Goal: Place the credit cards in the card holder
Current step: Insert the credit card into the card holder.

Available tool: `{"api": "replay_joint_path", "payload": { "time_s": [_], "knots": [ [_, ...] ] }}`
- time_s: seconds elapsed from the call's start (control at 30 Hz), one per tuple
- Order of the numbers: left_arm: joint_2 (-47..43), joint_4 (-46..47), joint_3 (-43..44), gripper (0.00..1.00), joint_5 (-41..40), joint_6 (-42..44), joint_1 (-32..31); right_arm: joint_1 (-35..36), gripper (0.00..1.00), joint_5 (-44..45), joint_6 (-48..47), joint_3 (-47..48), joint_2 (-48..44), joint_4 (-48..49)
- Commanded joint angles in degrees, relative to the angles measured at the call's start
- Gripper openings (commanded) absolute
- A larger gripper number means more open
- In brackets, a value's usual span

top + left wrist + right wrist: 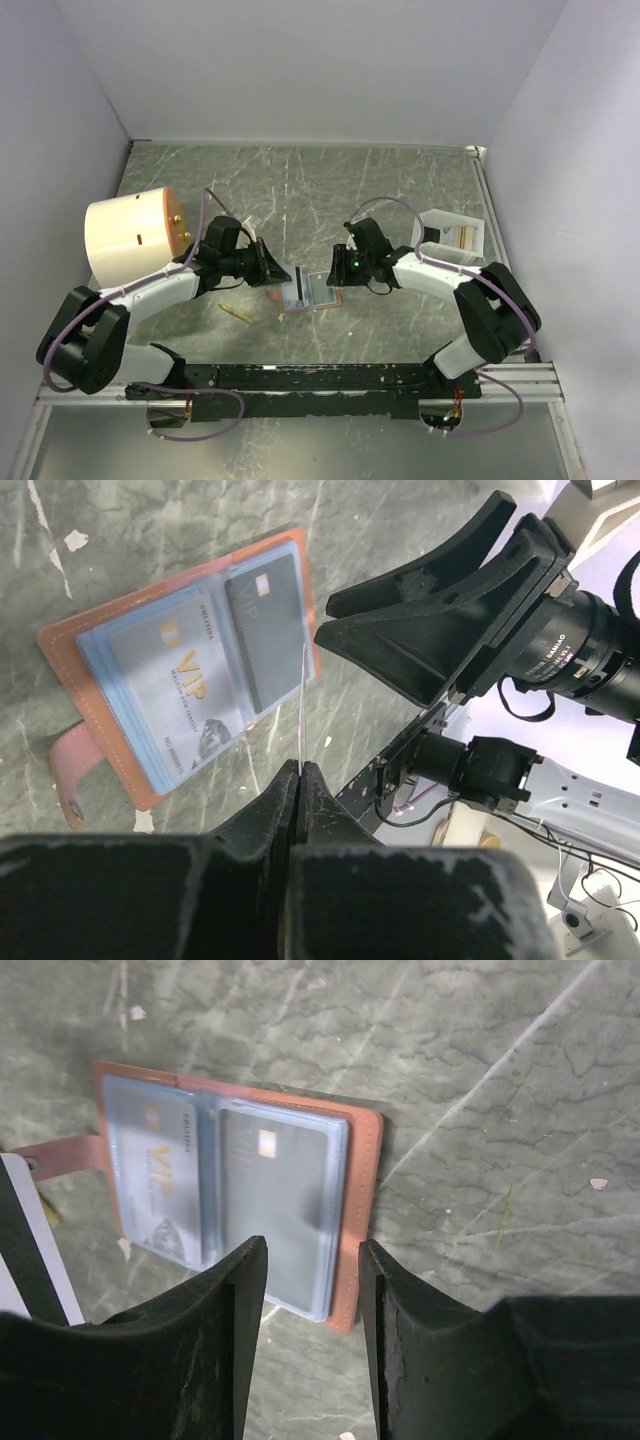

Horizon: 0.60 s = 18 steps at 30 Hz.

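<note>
The tan-brown card holder [312, 291] lies open and flat on the table between the arms. Its clear sleeves hold a pale blue VIP card [180, 680] and a dark grey card [265, 630]. My left gripper [299, 770] is shut on a thin whitish credit card [302, 705], seen edge-on, held over the holder's left page. That card also shows at the left edge of the right wrist view [25, 1240]. My right gripper [312, 1250] is open and empty, hovering over the holder's [365, 1210] right edge.
A big cream cylinder [130, 235] stands at the left behind my left arm. A white open tray [450, 232] sits at the right. A small yellowish stick [236, 313] lies near the front left. The right gripper's fingers [440, 620] are close to the left one.
</note>
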Motion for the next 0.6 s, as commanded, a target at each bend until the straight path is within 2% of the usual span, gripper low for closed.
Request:
{"api": "replay_joint_path", "payload": {
  "time_s": [0.0, 0.3, 0.57],
  "knots": [
    [2.9, 3.6, 0.8, 0.07, 2.3, 1.5, -0.1, 0.0, 0.41, 0.8, -2.2, 1.0, 2.8, -0.6],
    [9.6, 5.2, 2.1, 0.07, 4.4, 2.6, -0.1, 0.9, 0.23, -1.5, -0.4, -1.4, 3.7, 1.7],
    [12.9, 2.4, 4.1, 0.07, 3.6, 5.5, -0.1, 2.5, 0.16, -1.3, 0.7, -2.6, 3.9, 2.3]
  ]
}}
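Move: The left hand holds the card on edge; the holder's right pocket, the apparent goal, has its middle about 7 cm to that hand's right, level ahead, and some 10 cm below. The holder's left page lies almost under the hand, 1 cm back, and the pen about 13 cm left and 6 cm back. From the open right hand, the holder's right edge is about 1 cm right and 3 cm down, level ahead; the pocket's middle is 4 cm left and 1 cm back. The left hand keeps its pinch on the card and lowers it nearly straight down, about 4.5 cm, towards the fold and right pocket of the open holder, with only a slight turn of the wrist. The right hand sinks some 2.5 cm onto the holder's right edge, then eases back about 1.5 cm and a little left while its fingers close most of the way around that edge, the right-hand finger bearing leftward on it. ##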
